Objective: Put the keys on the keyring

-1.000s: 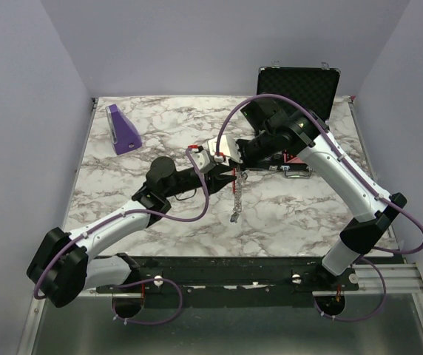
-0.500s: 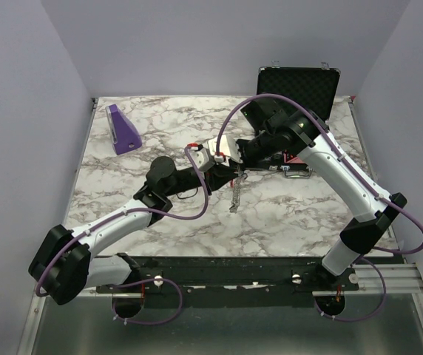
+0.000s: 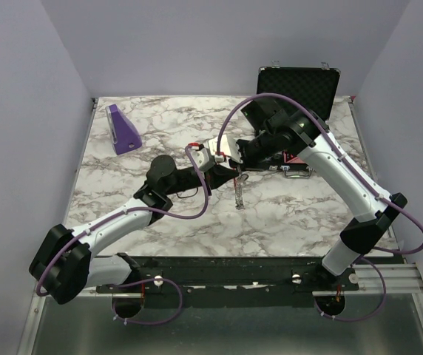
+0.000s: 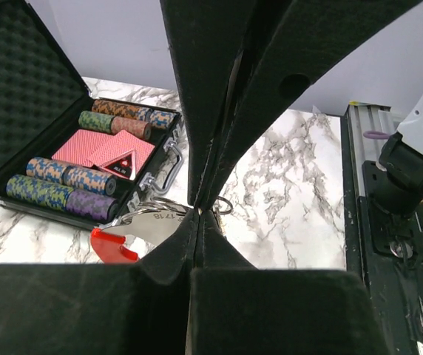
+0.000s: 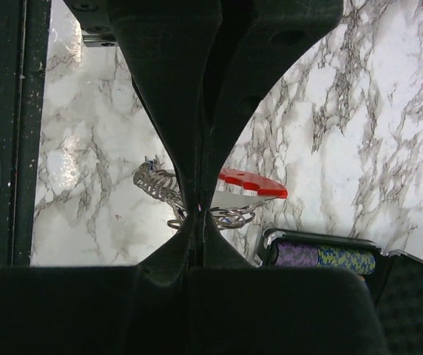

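The keyring [image 4: 146, 224], a red clip on a flat silver plate with wire rings, hangs in mid-air above the table's middle between both grippers. My left gripper [image 4: 200, 210] is shut, its tips pinching the wire ring. From the other side my right gripper [image 5: 199, 212] is shut on the same wire rings [image 5: 230, 217], next to the red clip [image 5: 253, 183]. A silver coil [image 5: 154, 182] trails off the rings; in the top view it hangs as a strand [image 3: 239, 191] under the two grippers [image 3: 230, 167]. No keys show clearly; a blue fleck by the coil is too small to tell.
An open black case [image 3: 297, 87] of poker chips and red cards [image 4: 105, 148] lies at the back right, its handle [image 3: 293, 174] toward the grippers. A purple wedge block [image 3: 123, 130] stands at the back left. A metal rail [image 4: 358, 170] runs along the table's near edge.
My left gripper has shut on the ring. The hanging strand has swung from slanting down-left to hanging straighter and shorter. The right arm has stayed put.
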{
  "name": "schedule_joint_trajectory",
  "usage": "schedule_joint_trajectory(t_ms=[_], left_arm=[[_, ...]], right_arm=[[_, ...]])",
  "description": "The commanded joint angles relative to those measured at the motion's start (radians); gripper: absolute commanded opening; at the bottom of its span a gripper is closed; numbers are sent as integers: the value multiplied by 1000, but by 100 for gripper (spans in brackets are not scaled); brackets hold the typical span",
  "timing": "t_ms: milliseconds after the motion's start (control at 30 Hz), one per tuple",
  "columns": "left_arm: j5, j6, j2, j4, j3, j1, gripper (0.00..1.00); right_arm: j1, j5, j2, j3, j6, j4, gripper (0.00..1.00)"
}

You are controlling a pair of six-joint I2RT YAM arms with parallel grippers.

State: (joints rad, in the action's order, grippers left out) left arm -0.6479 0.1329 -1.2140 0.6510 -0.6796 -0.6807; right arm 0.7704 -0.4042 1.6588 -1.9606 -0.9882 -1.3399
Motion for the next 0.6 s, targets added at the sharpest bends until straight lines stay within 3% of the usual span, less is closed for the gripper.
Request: schedule_joint_trajectory(t_ms=[0, 100, 167, 233, 467, 567], left_arm=[[-55, 11, -4, 7, -44, -8, 0], [-3, 46, 14, 41, -17, -8, 0], [27, 88, 31, 82, 11, -5, 0], [39, 144, 47, 152, 40, 0, 0], [148, 414, 42, 473, 159, 4, 0], [244, 525, 18, 594, 192, 6, 0]], right_arm=[[9, -5, -5, 11, -1, -79, 0], [9, -25, -14, 9, 14, -74, 4], [7, -42, -22, 12, 48, -56, 31], [6, -56, -34, 20, 75, -42, 46], [-86, -250, -70, 5, 187, 4, 52], [-132, -314, -93, 12, 313, 88, 52]])
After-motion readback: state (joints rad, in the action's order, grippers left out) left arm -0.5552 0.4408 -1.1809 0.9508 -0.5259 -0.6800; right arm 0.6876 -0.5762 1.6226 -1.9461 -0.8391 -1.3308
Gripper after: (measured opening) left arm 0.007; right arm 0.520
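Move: Both closed grippers are on the metal keyring, which lies at the pads, within about 1 cm of each hand point. From the left hand, the red-edged metal tag hangs roughly 4 cm ahead and 4 below, level sideways, while the coiled chain hangs about 3 cm back, straight below by some 7. The open chip case lies about 20 cm ahead, 20 right and 20 down from that hand. Open the right gripper to about half and release the keyring, easing back 1 cm and then lifting some 1.5 cm clear as the wrist tilts. Keep the left fingers shut on the keyring; as the right lets go, draw the left gripper a couple of centimetres back, left and up, tipping its fingertips upward by about 10 degrees. ##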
